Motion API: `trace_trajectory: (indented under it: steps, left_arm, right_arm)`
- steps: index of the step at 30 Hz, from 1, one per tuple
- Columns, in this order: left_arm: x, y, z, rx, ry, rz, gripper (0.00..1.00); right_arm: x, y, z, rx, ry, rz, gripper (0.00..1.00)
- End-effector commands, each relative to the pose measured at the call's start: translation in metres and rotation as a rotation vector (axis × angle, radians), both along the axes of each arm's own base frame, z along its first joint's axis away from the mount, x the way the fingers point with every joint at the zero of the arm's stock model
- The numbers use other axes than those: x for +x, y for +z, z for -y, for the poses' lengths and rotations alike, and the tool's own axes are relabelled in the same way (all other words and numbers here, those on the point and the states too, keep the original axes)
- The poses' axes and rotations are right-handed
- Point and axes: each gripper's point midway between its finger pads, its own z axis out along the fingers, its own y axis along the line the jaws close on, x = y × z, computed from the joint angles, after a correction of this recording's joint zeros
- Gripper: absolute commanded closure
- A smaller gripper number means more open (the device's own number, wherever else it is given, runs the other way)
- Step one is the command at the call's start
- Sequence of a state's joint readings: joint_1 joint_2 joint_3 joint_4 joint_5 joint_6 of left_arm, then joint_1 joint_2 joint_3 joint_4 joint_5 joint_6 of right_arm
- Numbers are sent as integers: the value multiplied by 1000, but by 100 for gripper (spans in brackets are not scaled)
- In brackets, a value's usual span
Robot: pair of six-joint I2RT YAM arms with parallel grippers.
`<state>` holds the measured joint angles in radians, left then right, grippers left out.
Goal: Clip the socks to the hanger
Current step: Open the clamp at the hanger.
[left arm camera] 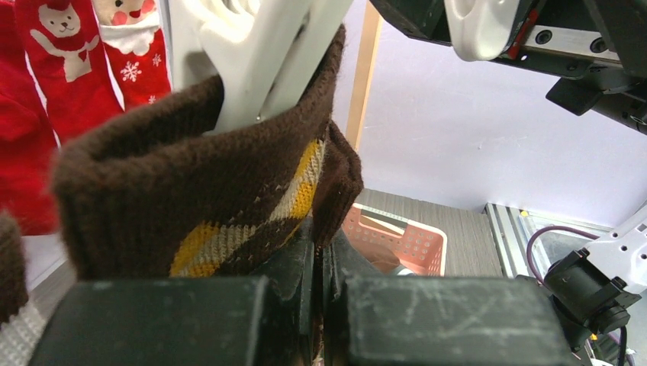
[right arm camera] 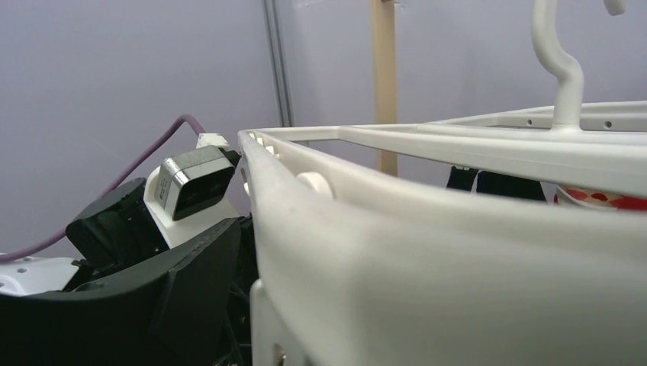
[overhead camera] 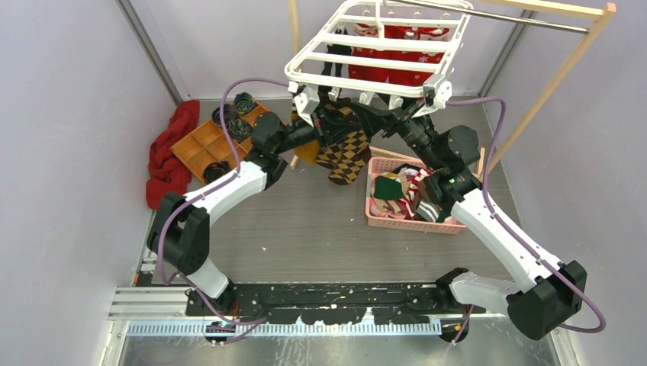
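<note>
The white hanger (overhead camera: 374, 53) hangs from a metal rod at the back. My left gripper (overhead camera: 324, 122) is under its near edge, shut on the cuff of a brown argyle sock (overhead camera: 347, 152) that hangs below. In the left wrist view a white clip (left arm camera: 259, 61) straddles that cuff (left arm camera: 175, 191) just above my shut fingers (left arm camera: 290, 267). My right gripper (overhead camera: 365, 114) comes in from the right to the same spot. In its wrist view the hanger's frame (right arm camera: 458, 229) hides one finger. The other black finger (right arm camera: 152, 297) stands far left, beside a clip (right arm camera: 263, 320).
A pink basket (overhead camera: 450, 223) holding more socks sits at the right. Red Christmas socks (overhead camera: 397, 46) hang on the hanger. A wooden tray (overhead camera: 200, 145) with dark rolled bundles and a red cloth (overhead camera: 172, 149) lie at the left. A wooden rack post (overhead camera: 557, 84) stands at the right.
</note>
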<state>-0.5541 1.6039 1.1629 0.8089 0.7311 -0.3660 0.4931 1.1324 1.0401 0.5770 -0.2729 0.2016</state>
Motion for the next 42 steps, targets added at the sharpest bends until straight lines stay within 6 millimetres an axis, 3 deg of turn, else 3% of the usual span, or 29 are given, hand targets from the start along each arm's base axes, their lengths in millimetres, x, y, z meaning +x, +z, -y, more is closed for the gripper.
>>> trace_trajectory:
  steps: [1, 16, 29, 36, 42]
  left_arm:
    - [-2, 31, -2, -49, -9, 74, 100]
    - [-1, 31, -1, -50, -14, 66, 100]
    - [-3, 33, -1, -53, -21, 64, 100]
    - [-11, 37, -5, -51, -29, 63, 100]
    - [-22, 44, -10, -16, -39, 86, 100]
  right_arm:
    - [-9, 35, 4, 84, 3, 74, 23]
    - [-2, 35, 1, 114, -28, 88, 35]
    - [-6, 34, -1, 96, -19, 105, 77]
    - [-10, 35, -3, 93, 4, 105, 87]
    - [-14, 37, -3, 104, 23, 92, 90]
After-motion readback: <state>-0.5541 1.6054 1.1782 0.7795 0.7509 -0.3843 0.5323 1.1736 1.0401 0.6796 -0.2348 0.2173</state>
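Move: The clamp to be opened sits almost between the right fingers, about 1 cm to the left of and 1 cm above the hand point. The hanger's front bar runs some 4 cm above that hand and 1 cm ahead; the next clamp is roughly 6 cm to its left and 1 cm ahead, at about clamp height. From the left hand, which already pinches the brown argyle sock's cuff, the clamp to be opened is about 9 cm up, 5 cm right and 2 cm back. Creeping up and to the left, each by about 1 cm, the right hand settles under the hanger's front bar and closes its fingers from wide open to about a third, stopping short as they squeeze the clamp's grips from both sides; grip effort rises clearly. The left hand stays practically still, keeping its shut pinch on the sock cuff beneath. ##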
